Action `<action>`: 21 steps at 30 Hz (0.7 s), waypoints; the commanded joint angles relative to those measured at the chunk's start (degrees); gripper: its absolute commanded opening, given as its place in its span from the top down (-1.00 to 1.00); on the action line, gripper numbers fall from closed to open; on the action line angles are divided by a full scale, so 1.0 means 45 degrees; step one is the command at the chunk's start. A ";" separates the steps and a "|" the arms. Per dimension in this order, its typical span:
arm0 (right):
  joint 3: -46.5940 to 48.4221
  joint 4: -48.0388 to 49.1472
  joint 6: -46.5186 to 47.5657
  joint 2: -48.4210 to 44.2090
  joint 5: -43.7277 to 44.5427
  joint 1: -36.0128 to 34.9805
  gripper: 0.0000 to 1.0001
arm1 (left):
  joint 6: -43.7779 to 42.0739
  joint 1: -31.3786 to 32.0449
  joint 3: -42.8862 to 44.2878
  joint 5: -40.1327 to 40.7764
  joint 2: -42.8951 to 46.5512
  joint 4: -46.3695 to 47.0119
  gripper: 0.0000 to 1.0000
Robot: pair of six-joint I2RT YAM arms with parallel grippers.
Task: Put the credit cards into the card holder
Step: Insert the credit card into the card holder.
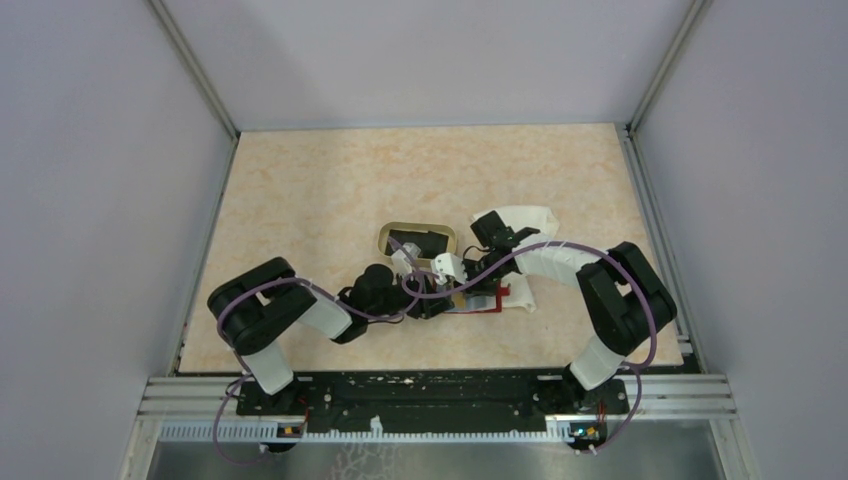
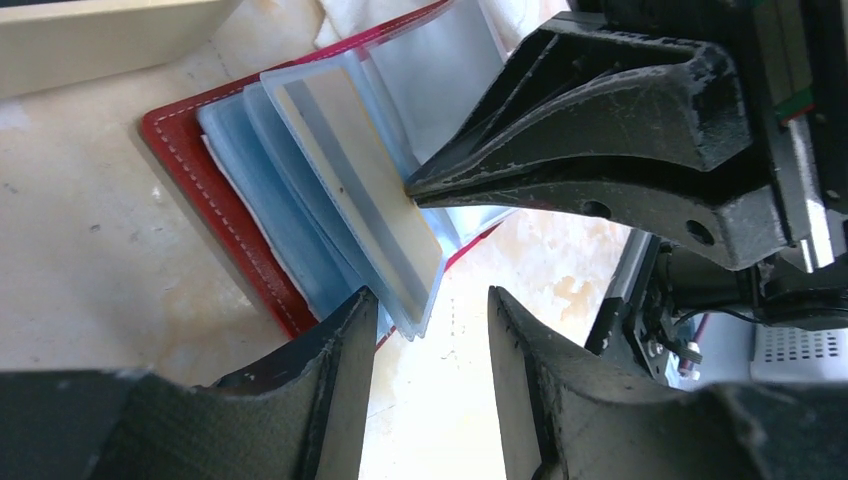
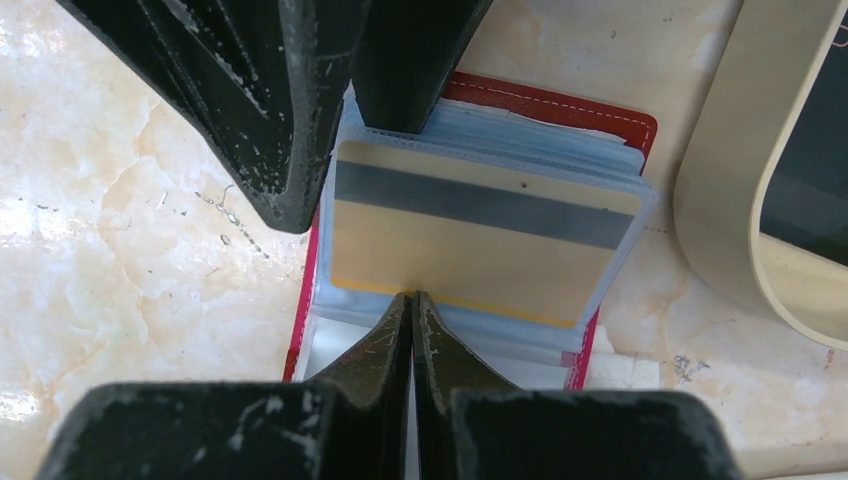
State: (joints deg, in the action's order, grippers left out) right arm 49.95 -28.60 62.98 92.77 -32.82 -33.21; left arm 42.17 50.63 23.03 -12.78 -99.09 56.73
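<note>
The red card holder (image 3: 560, 103) lies open on the table, its clear sleeves fanned up. A yellow credit card (image 3: 470, 245) with a dark stripe sits in the top sleeve (image 2: 350, 190). My right gripper (image 3: 413, 298) is shut with nothing between its fingers, and its tips press on the card's near long edge (image 2: 412, 190). My left gripper (image 2: 430, 310) is open, its fingers (image 3: 275, 120) standing on either side of the sleeves' far corner without squeezing it. More black credit cards (image 3: 812, 170) lie in the tan tray. From above, both grippers (image 1: 452, 290) meet over the holder (image 1: 497, 297).
The tan oval tray (image 3: 715, 200) stands just behind and left of the holder (image 1: 392, 232). A white cloth (image 1: 522, 218) lies behind the right arm, with a piece under the holder (image 3: 610, 372). Grey walls enclose the marbled table (image 1: 300, 200).
</note>
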 commanded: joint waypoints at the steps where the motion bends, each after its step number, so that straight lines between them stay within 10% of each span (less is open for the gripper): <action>1: 0.0285 -0.0190 0.0148 0.0111 0.0083 -0.0159 1.00 | 0.0466 0.0018 0.0228 -0.0839 -0.0262 0.1307 -0.02; 21: 0.0760 -0.1008 -0.0603 -0.1881 -0.2282 0.1806 0.45 | 0.0810 0.0018 0.1276 -0.1784 -0.0790 0.1575 -0.02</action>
State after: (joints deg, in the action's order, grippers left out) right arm 50.76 -33.08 62.72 87.24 -37.67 -27.66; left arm 45.45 50.63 26.57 -18.61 -101.06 61.73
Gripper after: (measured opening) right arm 0.227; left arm 0.507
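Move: Just ahead of the left hand, the gold card in its clear sleeve leaf has its middle about 4 cm forward, 2 cm right and 1 cm lower; the leaf's free left edge already leans up on that hand's far finger. From the shut right fingertips, which rest at the card's spine side, its middle lies about 2 cm forward, 2 cm left and 1 cm higher. The tan tray is some 12 cm ahead and 10 cm left of the right hand, the white cloth roughly 10 cm ahead and 11 cm right. Lifting the leaf by its free edge, the left hand goes up about 3 cm and as far rightwards over the card holder towards its spine, far finger still against the leaf, gap kept half open. After a short hold, the right hand comes free of the card, rising some 3 cm and drawing right over the white page while its fingers part a little. ##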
